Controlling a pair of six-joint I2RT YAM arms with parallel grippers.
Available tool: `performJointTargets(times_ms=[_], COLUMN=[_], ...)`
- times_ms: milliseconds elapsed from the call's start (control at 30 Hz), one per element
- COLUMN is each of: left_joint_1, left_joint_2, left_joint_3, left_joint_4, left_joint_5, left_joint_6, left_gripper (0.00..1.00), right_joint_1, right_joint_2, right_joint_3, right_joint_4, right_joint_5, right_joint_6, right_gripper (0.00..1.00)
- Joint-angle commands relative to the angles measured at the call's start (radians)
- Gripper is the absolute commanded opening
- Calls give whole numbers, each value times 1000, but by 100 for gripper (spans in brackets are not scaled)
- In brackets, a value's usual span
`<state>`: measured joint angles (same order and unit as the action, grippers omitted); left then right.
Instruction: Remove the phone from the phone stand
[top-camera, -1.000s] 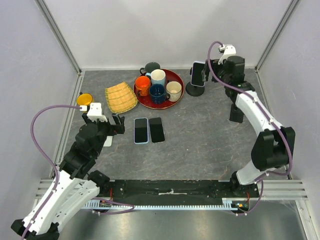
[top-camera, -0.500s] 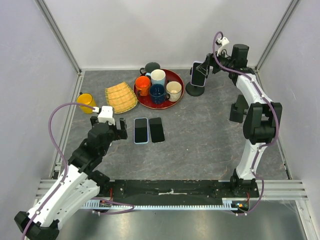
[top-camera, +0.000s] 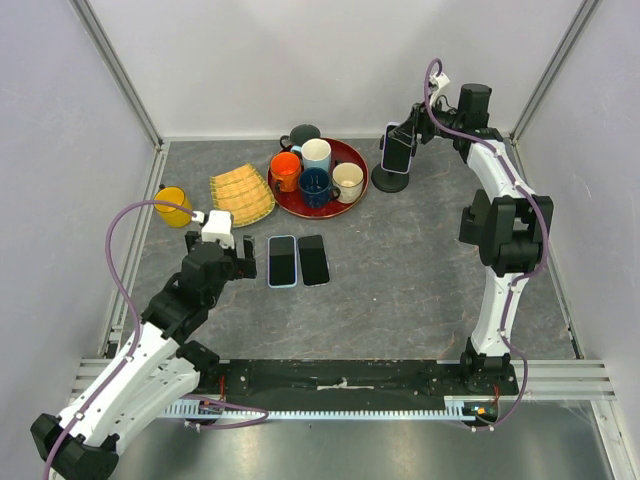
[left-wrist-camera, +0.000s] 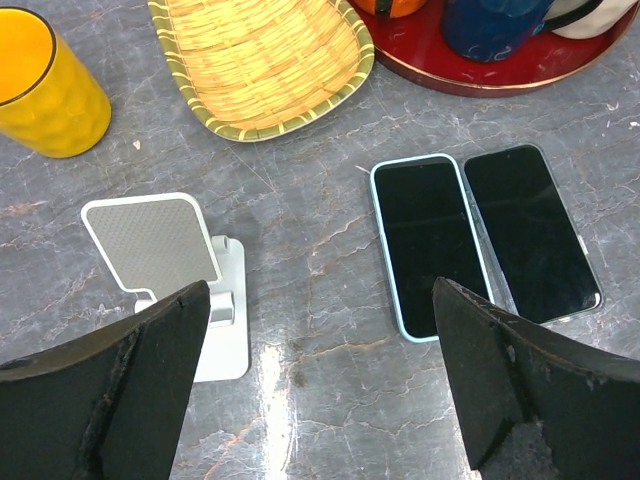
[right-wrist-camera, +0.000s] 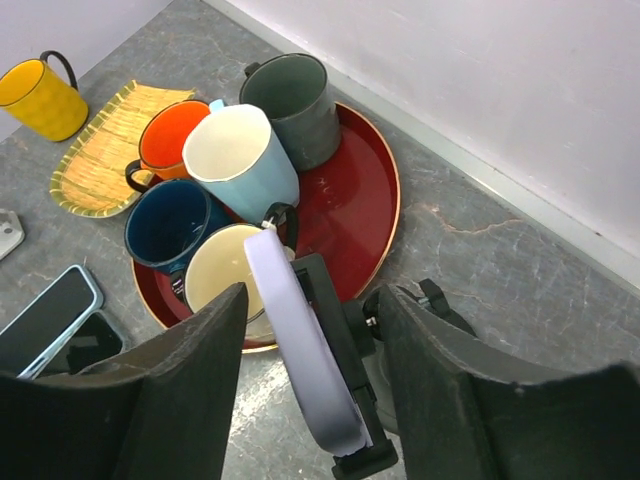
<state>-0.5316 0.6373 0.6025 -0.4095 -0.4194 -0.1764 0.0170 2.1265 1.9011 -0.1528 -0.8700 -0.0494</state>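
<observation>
A phone in a pale lilac case (right-wrist-camera: 300, 350) stands in a black phone stand (right-wrist-camera: 352, 345) at the back of the table, next to the red tray; it also shows in the top view (top-camera: 396, 148). My right gripper (right-wrist-camera: 310, 345) is open, its fingers on either side of the phone and stand's top, not closed on them. My left gripper (left-wrist-camera: 320, 385) is open and empty, well above the table between a white empty phone stand (left-wrist-camera: 175, 270) and two phones lying flat (left-wrist-camera: 430, 245).
A red tray (top-camera: 350, 205) holds several mugs. A woven bamboo dish (top-camera: 240, 194) and a yellow cup (top-camera: 172, 205) sit at the left. A light-blue phone (top-camera: 282, 260) and a black phone (top-camera: 314, 259) lie side by side mid-table.
My right arm has swung back, bringing its gripper over the top of the phone on the stand. My left gripper has moved lower.
</observation>
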Motion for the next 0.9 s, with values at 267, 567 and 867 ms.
performJointTargets(times_ms=[267, 567, 867], left_joint_1=[2, 2, 4], left_joint_2=[15, 10, 15], left_joint_3=[0, 5, 8], left_joint_4=[55, 57, 77], left_joint_5=[-22, -6, 34], left_joint_6=[49, 51, 28], left_gripper=[98, 97, 97], right_joint_1=[1, 1, 11], right_joint_2=[-49, -291, -633], right_joint_3=[7, -197, -615], right_joint_4=[-13, -5, 263], right_joint_5=[-60, 92, 325], right_joint_6=[-29, -75, 121], right_gripper=[22, 4, 0])
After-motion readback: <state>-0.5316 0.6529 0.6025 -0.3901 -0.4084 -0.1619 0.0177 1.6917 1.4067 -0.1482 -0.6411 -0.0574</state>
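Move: The right hand's open fingers already straddle the right edge of the upright phone, near its top; its middle is about 4 cm left, 1 cm back and 4 cm below. Under it the black stand's base is 4 cm left and 13 cm down. The cream mug is some 16 cm left, 3 cm back and 9 cm down; an empty stand is 17 cm right, 14 cm back and 10 cm down. From the left hand the phone is about 31 cm ahead, 39 cm right, roughly level. Staying almost in place, the right hand closes its fingers until they pinch the phone by its right edge near the top, one pad on the screen side and one on the back. Then, keeping that pinch, it pulls back towards the robot and faster as it goes, about 9 cm with some 3 cm to the right, at nearly unchanged height, away from the mug plate, while the wrist turns clockwise by roughly 15 degrees. ##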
